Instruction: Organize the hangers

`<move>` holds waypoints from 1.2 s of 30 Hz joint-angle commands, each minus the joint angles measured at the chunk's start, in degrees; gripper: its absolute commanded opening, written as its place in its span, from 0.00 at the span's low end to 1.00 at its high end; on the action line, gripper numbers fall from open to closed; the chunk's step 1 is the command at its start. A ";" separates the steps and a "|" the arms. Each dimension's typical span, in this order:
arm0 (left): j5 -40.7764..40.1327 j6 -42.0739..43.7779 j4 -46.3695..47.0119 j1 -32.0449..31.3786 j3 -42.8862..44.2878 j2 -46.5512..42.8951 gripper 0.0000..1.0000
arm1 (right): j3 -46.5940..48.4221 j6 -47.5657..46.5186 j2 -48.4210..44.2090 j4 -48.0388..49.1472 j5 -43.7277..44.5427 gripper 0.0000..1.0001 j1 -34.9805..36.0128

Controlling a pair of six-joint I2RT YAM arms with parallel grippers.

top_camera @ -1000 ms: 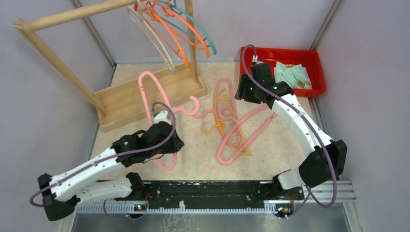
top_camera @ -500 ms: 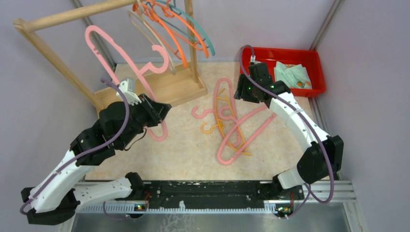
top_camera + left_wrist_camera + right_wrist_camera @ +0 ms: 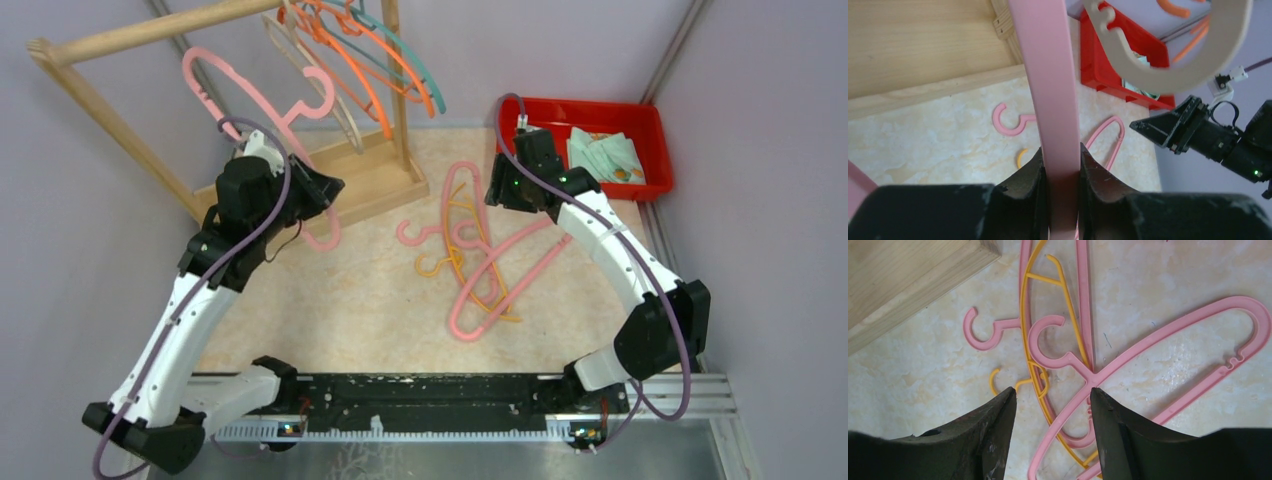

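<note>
My left gripper point(image 3: 322, 195) is raised beside the wooden rack point(image 3: 300, 185), shut on a pink hanger point(image 3: 324, 238) whose hook points up toward the pole. In the left wrist view the pink bar point(image 3: 1048, 75) runs straight up between the closed jaws of that gripper point(image 3: 1060, 160). Orange, teal and beige hangers point(image 3: 380, 60) hang at the pole's right end. A pile of pink and yellow hangers point(image 3: 480, 260) lies on the table. My right gripper point(image 3: 497, 190) hovers over that pile's far end. Seen from its wrist, it point(image 3: 1053, 395) stands open above a pink hanger point(image 3: 1148, 340) and a yellow one point(image 3: 1048, 315), holding nothing.
A red bin point(image 3: 655, 125) with green cloth stands at the back right, just behind the right wrist. The rack's wooden base point(image 3: 898, 280) lies left of the pile. A beige hanger's notched end hangs close in front of the left wrist camera.
The left arm has lifted the pink hanger off the table, up and back toward the rack's pole. The right arm has hardly moved and the pile lies as before.
</note>
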 commanded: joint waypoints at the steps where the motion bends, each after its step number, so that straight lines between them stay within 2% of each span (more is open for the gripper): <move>1: 13.88 2.62 11.25 7.72 3.04 3.95 0.00 | 1.45 -0.86 -1.50 1.43 1.25 0.57 -0.43; 5: 22.54 1.46 18.38 15.78 5.88 8.32 0.00 | 1.39 -0.95 -1.55 1.51 1.27 0.57 -0.59; 13: 35.21 -3.96 30.53 25.43 9.74 15.66 0.00 | 1.45 -0.95 -0.58 1.43 1.19 0.57 -1.39; 19: 38.40 -7.77 35.14 28.97 12.89 19.80 0.00 | 2.09 -0.86 0.72 1.24 0.90 0.57 -1.92; 25: 38.79 -16.40 40.92 32.25 9.43 21.58 0.00 | 2.83 -0.89 1.75 0.43 0.93 0.57 -2.02; 35: 38.92 -20.99 40.79 33.69 4.68 22.26 0.00 | 1.75 -0.77 0.92 -0.59 1.66 0.57 -2.02; 36: 39.52 -20.81 40.61 33.65 4.99 22.56 0.05 | 1.54 -0.77 0.84 -0.60 1.63 0.57 -2.02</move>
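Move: The left hand already grips a pink hanger by its arm. Its place on the wooden rail is about 23 cm ahead of that hand, 14 cm to its left and 15 cm higher. On the rail, the beige hanger hangs some 25 cm ahead and 3 cm left of the hand, with the orange hangers about 6 cm right of the beige one and 2 cm farther out. From the idle right hand the rail spot lies roughly 47 cm left, 15 cm ahead and 28 cm up. Still pinching the pink hanger's arm, the left hand brings its hook over the wooden rail, left of the beige hanger. It carries the hanger forward about 14 cm, rising some 9 cm and edging left, then sinks 1 to 2 cm as it eases to a stop. The wrist rolls its left side down about 25 degrees and tips the fingers up; they stay closed. ##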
